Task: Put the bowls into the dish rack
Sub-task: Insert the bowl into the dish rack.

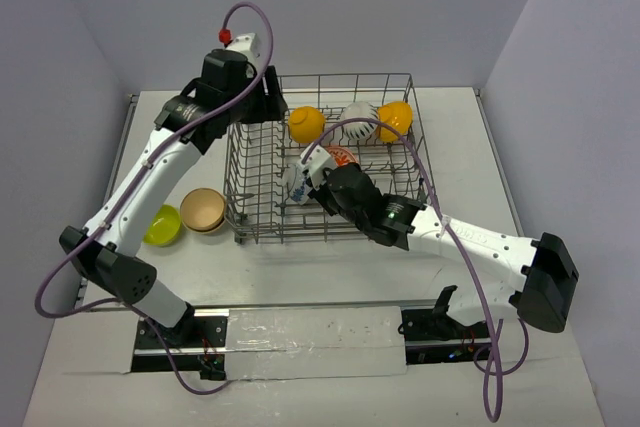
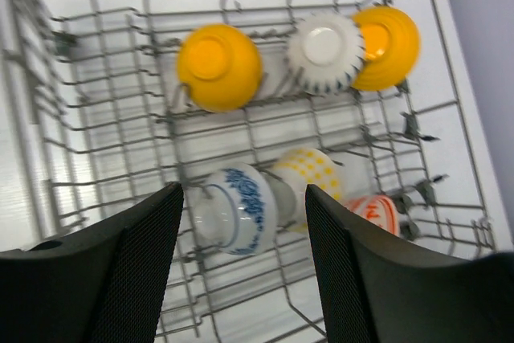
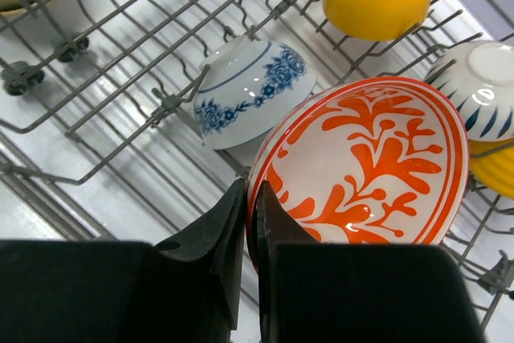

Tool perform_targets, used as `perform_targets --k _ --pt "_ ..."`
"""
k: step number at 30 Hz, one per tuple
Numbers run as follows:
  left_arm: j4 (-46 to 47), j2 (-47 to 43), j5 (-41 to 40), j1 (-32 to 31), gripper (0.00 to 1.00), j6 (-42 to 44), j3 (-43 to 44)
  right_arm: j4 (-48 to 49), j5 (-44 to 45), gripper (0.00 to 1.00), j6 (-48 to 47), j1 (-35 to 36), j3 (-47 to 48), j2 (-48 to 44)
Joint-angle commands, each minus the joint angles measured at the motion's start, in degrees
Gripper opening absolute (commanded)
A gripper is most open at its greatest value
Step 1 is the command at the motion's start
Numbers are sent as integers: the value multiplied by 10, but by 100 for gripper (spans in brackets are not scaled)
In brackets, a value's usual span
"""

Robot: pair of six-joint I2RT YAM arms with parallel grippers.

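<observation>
The grey wire dish rack (image 1: 400,209) stands mid-table. Inside it lie two orange-yellow bowls (image 1: 305,124) (image 1: 396,117), a white striped bowl (image 1: 360,119) and a blue-patterned bowl (image 1: 295,183). My right gripper (image 3: 250,197) is shut on the rim of the red-and-white bowl (image 3: 365,162), holding it on edge inside the rack beside the blue-patterned bowl (image 3: 250,90). My left gripper (image 2: 245,198) hangs open and empty above the rack's back left part, looking down on the blue-patterned bowl (image 2: 237,210). A lime green bowl (image 1: 162,225) and a tan bowl (image 1: 203,210) sit on the table left of the rack.
Upright tines and the rack's wire walls (image 2: 104,118) surround the bowls. The right arm (image 1: 470,237) reaches in over the rack's front right corner. Grey walls close in the table on the left, back and right.
</observation>
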Motion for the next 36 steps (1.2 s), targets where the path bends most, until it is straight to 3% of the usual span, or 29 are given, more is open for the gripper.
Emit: perform_targets --k 1,7,15,27,29,30,31,34,36 --pt "-13 -44 -73 3 67 32 -2 -3 -18 0 16 1 60 -37" --pt "-12 -84 -152 5 68 58 -72 -11 -153 0 72 -26 93 -100" --pt "1 -113 -167 17 68 68 -172 2 -277 0 187 -120 111 -148" --pt "29 -129 -186 38 63 75 -252 200 -522 0 422 -346 -33 -233" --pt "34 -131 -182 41 54 75 -259 230 -539 0 449 -377 -66 -236" --pt "37 -132 -177 42 41 75 -263 255 -554 0 471 -386 -75 -237" --pt "38 -132 -177 44 36 75 -264 270 -561 0 481 -403 -95 -238" --pt "44 -130 -174 44 21 79 -267 321 -583 0 512 -425 -129 -239" --pt "47 -128 -170 44 17 80 -266 350 -589 0 531 -446 -144 -240"
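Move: The rack's left rail, at the spot the open left hand grips next, lies about 12 cm left, 3 cm back and 11 cm below it; the yellow bowl is 7 right, 17 ahead, 23 below. The right hand holds the red-white bowl; the free slot is 12 right, 10 ahead, 11 below. The dotted bowl sits 10 left of that slot, level with it; the blue-flowered bowl is 9 left and 12 ahead of the hand, equally low. Up some 15 cm first, then right about 10 and partly back down, the right hand carries the red-white bowl in its kept grip towards the rack's right side, rolling its left side up over 50 degrees. Leftward and down, about 11 cm each, the left hand leaves the space above the rack for its left rail and closes its fingers around it. ##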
